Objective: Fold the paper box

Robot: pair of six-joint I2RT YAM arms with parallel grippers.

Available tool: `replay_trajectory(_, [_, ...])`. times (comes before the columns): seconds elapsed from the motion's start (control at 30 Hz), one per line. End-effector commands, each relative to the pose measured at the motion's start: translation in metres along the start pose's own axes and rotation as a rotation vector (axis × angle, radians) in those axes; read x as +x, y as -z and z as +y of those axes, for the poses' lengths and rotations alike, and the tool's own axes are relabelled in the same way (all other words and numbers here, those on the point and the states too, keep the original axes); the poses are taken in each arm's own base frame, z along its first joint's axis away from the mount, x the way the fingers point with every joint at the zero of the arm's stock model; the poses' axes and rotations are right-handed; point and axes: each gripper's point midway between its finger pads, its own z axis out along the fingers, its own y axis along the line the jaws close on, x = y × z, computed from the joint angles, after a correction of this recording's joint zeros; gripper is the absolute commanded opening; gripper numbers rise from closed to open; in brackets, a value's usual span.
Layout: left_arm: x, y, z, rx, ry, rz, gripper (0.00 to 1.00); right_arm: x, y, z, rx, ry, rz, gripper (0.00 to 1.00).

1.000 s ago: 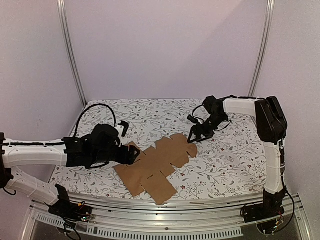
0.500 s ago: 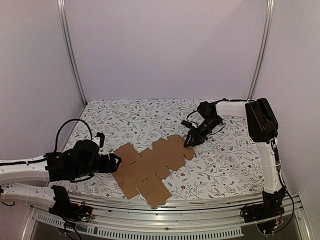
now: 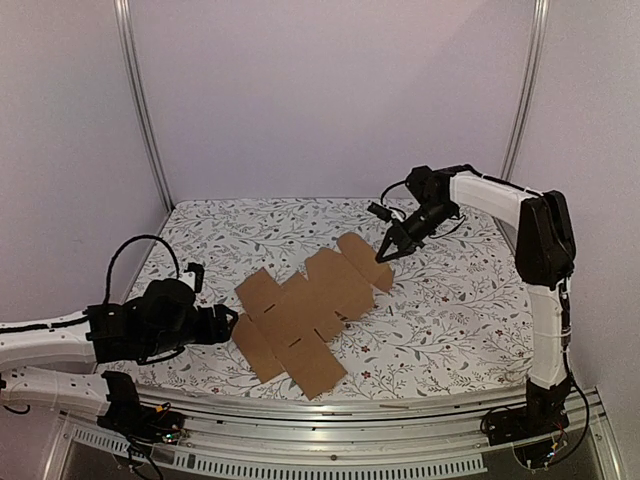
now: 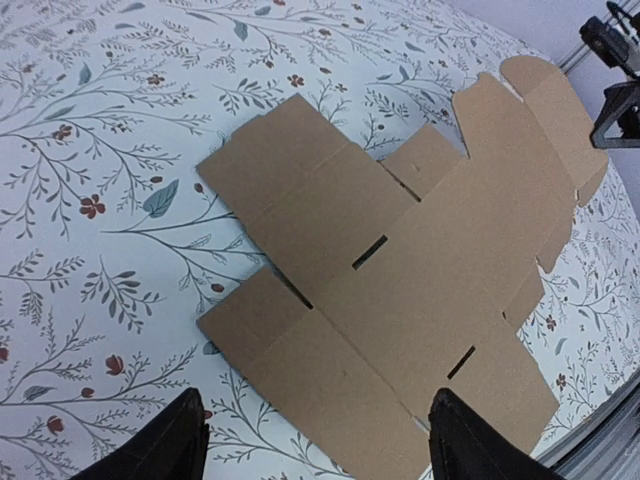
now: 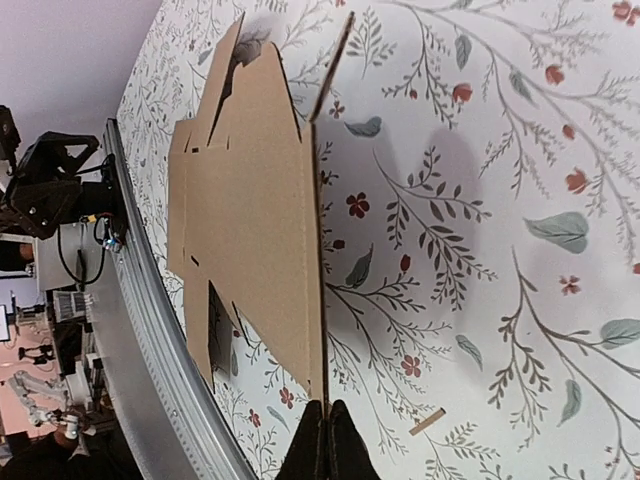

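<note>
The paper box is a flat brown die-cut sheet with flaps and slits, lying mid-table on the floral cloth. My right gripper is shut on the edge of its far right flap, and that end is lifted off the cloth. In the right wrist view the sheet runs edge-on away from the pinched jaws of the right gripper. My left gripper hovers open just left of the sheet. In the left wrist view the sheet lies ahead of the left gripper, nothing held between its fingers.
A metal rail runs along the table's near edge, close to the sheet's front corner. A small tan sliver lies on the cloth near the right gripper. Walls and two upright posts close the back.
The right gripper closed onto the sheet's far right flap and raised it, shifting the sheet. The left arm drew back left off the sheet, then stayed still.
</note>
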Motion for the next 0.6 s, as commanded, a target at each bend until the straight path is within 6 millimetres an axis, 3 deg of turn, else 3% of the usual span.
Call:
replay_trajectory(0.0, [-0.015, 0.007, 0.002, -0.017, -0.005, -0.049, 0.76, -0.03, 0.077, 0.035, 0.138, 0.179, -0.154, 0.0])
replay_trajectory(0.57, [-0.02, 0.004, 0.003, -0.033, 0.01, -0.075, 0.77, -0.075, 0.219, 0.085, 0.655, 0.578, -0.458, 0.0])
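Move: The right gripper is already shut on the edge of the paper box's far-right flap; the box's middle lies about 11 cm back and 14 cm to the left of this hand, some 5 cm below it. The little brown strip on the table is roughly 4 cm back, 2 cm to the right and 8 cm down. From the open left hand the box's middle is about 3 cm ahead, 13 cm to the right and 6 cm lower. Keep the right fingers shut on the edge of the flap and lift the paper box quickly, about 18 cm up from the table, easing some 5 cm forward and as much to the right, slowing towards the top. As you rise, turn the wrist some 45 degrees so the down-pointing fingers swing round towards forward. ##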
